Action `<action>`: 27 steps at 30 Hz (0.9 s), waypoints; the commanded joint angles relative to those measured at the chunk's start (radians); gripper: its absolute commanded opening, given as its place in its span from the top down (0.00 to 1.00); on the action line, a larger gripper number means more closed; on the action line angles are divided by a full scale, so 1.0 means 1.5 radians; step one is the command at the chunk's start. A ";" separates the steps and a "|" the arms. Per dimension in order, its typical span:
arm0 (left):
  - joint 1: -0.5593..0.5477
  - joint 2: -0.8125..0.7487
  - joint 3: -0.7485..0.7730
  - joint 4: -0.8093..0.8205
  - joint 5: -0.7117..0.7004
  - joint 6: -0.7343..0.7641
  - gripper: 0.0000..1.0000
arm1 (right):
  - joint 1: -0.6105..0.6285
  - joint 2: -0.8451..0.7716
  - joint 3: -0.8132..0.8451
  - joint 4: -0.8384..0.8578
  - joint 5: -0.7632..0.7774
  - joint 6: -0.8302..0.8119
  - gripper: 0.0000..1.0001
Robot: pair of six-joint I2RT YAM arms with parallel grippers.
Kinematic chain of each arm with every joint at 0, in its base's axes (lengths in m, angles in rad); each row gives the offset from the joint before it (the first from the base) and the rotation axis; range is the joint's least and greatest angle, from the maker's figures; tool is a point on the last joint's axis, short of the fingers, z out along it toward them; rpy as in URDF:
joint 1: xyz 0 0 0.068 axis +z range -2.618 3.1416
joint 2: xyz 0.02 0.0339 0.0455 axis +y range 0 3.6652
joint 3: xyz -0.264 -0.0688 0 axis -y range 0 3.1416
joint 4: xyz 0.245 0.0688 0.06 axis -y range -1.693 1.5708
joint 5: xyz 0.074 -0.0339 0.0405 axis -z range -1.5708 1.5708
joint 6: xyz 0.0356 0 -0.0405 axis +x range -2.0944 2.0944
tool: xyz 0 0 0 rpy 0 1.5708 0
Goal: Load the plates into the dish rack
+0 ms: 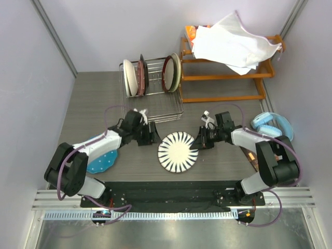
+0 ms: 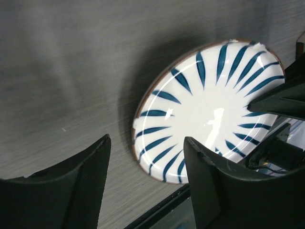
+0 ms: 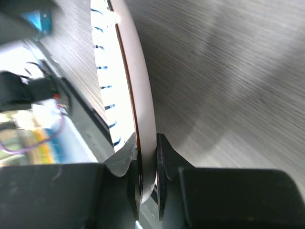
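The white plate with dark radial stripes (image 1: 178, 151) is at the table's near middle. My right gripper (image 1: 199, 141) is shut on its right rim. In the right wrist view the jaws (image 3: 147, 162) pinch the rim and the plate (image 3: 138, 86) shows edge-on. My left gripper (image 1: 153, 134) is open and empty just left of it. The left wrist view shows the plate (image 2: 205, 105) beyond the spread fingers (image 2: 145, 181). The blue dotted plate (image 1: 101, 158) lies flat, partly under my left arm. The silver wire dish rack (image 1: 155, 106) holds upright plates at its left (image 1: 132, 78) and right (image 1: 173, 72).
An orange wooden slatted shelf (image 1: 228, 78) with a white cloth (image 1: 233, 44) on top stands at the back right, beside the rack. Blue headphones (image 1: 272, 127) lie at the right edge next to my right arm. Grey walls close in the left and right sides.
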 commanded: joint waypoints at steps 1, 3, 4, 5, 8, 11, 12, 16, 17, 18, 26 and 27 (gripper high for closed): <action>0.048 -0.087 0.178 -0.153 -0.005 0.175 0.36 | -0.003 -0.135 0.132 -0.218 -0.009 -0.174 0.99; 0.061 -0.123 0.227 -0.178 -0.048 0.244 0.33 | -0.003 -0.153 0.240 -0.323 -0.018 -0.239 0.99; 0.072 -0.146 0.251 -0.186 -0.067 0.263 0.32 | -0.003 -0.155 0.282 -0.347 -0.021 -0.255 0.99; 0.078 -0.154 0.311 -0.207 -0.117 0.289 0.30 | -0.003 -0.151 0.366 -0.373 -0.022 -0.265 0.99; 0.086 -0.160 0.389 -0.221 -0.277 0.339 0.19 | -0.003 -0.103 0.534 -0.358 0.008 -0.217 0.99; 0.123 -0.169 0.368 -0.169 -0.388 0.384 0.13 | 0.010 -0.043 0.670 -0.276 0.132 -0.143 0.99; 0.146 -0.173 0.357 -0.155 -0.416 0.389 0.10 | 0.017 -0.030 0.696 -0.252 0.222 -0.132 0.99; 0.223 -0.199 0.316 -0.116 -0.421 0.375 0.08 | 0.081 0.046 0.791 -0.104 0.525 -0.136 0.99; 0.233 -0.205 0.310 -0.115 -0.414 0.367 0.09 | 0.119 0.077 0.805 -0.079 0.598 -0.136 0.99; 0.248 -0.212 0.297 -0.114 -0.396 0.357 0.09 | 0.134 0.095 0.819 -0.055 0.644 -0.146 0.99; 0.255 -0.301 0.187 0.000 -0.334 0.398 0.09 | 0.257 0.316 1.066 0.068 1.007 -0.222 0.99; 0.255 -0.305 0.183 0.002 -0.325 0.402 0.09 | 0.261 0.333 1.079 0.072 1.013 -0.225 0.99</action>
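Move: The right hand grips the striped plate's near-side edge; the free rack slot it is bound for lies about 31 cm ahead, 15 cm left and 8 cm above. Just to that slot's right stand the red-rimmed plate, about 31 cm ahead and 12 cm left of the hand, and the pale plate, 31 cm ahead and 9 cm left. From the empty left hand the slot is some 27 cm ahead, 4 cm right, 7 cm up. Right hand carries the held striped plate some 30 cm up and forward towards the rack; left withdraws leftward. ##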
